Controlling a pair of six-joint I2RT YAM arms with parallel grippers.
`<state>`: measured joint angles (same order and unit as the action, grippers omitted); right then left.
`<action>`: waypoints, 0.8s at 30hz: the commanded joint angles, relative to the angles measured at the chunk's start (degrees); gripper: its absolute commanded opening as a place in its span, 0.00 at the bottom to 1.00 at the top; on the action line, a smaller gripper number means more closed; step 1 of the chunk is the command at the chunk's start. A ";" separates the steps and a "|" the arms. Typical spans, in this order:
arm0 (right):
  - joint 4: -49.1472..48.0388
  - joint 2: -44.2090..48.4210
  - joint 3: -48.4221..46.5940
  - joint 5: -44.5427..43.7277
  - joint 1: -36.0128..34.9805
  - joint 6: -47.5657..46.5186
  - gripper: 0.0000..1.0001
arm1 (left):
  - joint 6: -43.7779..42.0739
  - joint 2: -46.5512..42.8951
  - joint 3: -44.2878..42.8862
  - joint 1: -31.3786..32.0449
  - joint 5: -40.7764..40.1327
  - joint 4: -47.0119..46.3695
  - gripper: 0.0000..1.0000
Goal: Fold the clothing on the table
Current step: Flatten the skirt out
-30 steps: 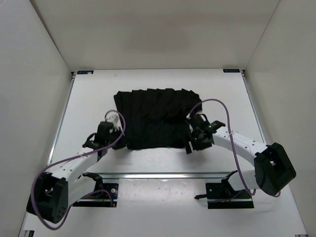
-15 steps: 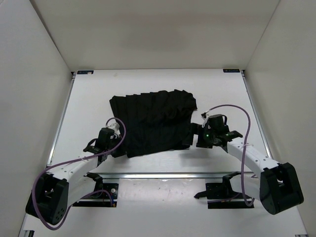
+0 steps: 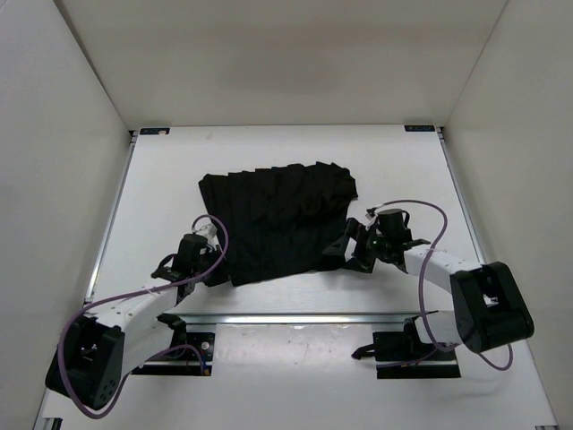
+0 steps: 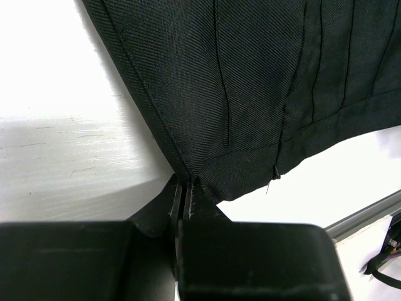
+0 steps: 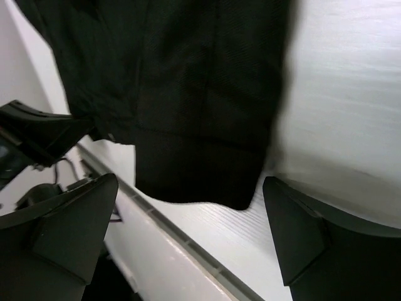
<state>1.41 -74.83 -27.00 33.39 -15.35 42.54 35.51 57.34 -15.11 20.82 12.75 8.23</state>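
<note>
The clothing [image 3: 279,219], a black pleated garment, lies spread on the white table [image 3: 161,179], slightly skewed. My left gripper [image 3: 218,271] is shut on its near-left corner; in the left wrist view the jaws [image 4: 185,188] pinch the hem where the clothing [image 4: 250,75] comes to a point. My right gripper [image 3: 345,253] is open at the near-right corner. In the right wrist view its fingers [image 5: 69,232] stand wide on either side of that corner of the clothing [image 5: 188,94], with the gripper [image 5: 191,219] holding nothing.
A metal rail [image 3: 295,315] runs along the table's near edge just behind both grippers, also seen as the rail [image 5: 175,251] in the right wrist view. White enclosure walls [image 3: 54,134] stand on the left, right and far sides. Purple cables loop over both arms.
My right gripper let go of the near-right corner and opened wide. The clothing slid left and skewed. The right arm drew back, then turned toward the hem again.
</note>
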 commanded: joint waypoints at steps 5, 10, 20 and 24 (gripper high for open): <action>-12.74 -6.21 2.83 6.25 -1.08 4.74 0.63 | 0.18 -2.06 1.66 -0.43 0.60 -0.76 0.00; -15.21 -6.91 4.60 7.84 -0.55 5.01 0.00 | -0.35 -2.41 1.14 -0.25 0.60 -0.58 0.00; 12.54 10.38 -1.45 2.22 2.79 -11.68 0.00 | -2.55 -7.24 -2.46 -3.76 -0.18 6.44 0.00; 25.91 15.23 -12.60 -0.42 0.68 -19.15 0.00 | -3.16 -12.16 -10.09 -5.00 1.83 11.79 0.00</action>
<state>16.36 -63.57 -31.81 37.01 -14.15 32.12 34.37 48.25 -18.98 17.32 15.57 15.70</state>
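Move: The skirt's near right corner lies between and just under the right gripper's open fingers, about 1 cm back, 1 cm to the left and 3 cm below the hand point. The skirt's middle is some 10 cm ahead and 15 cm to the left of the right hand, and the metal rail about 14 cm back. From the left hand, which already holds the near left corner, that right corner lies roughly 28 cm to the right and 3 cm ahead. Bring the right gripper down about 2.5 cm onto the skirt's near right corner, easing back 2 cm and slightly left, and shut the wide-open fingers to pinch the cloth. Then raise it some 7 cm, drifting a little right and tipping the fingers up. Keep the left grip on its corner, still at first, then lift that hand about 4 cm in step. ##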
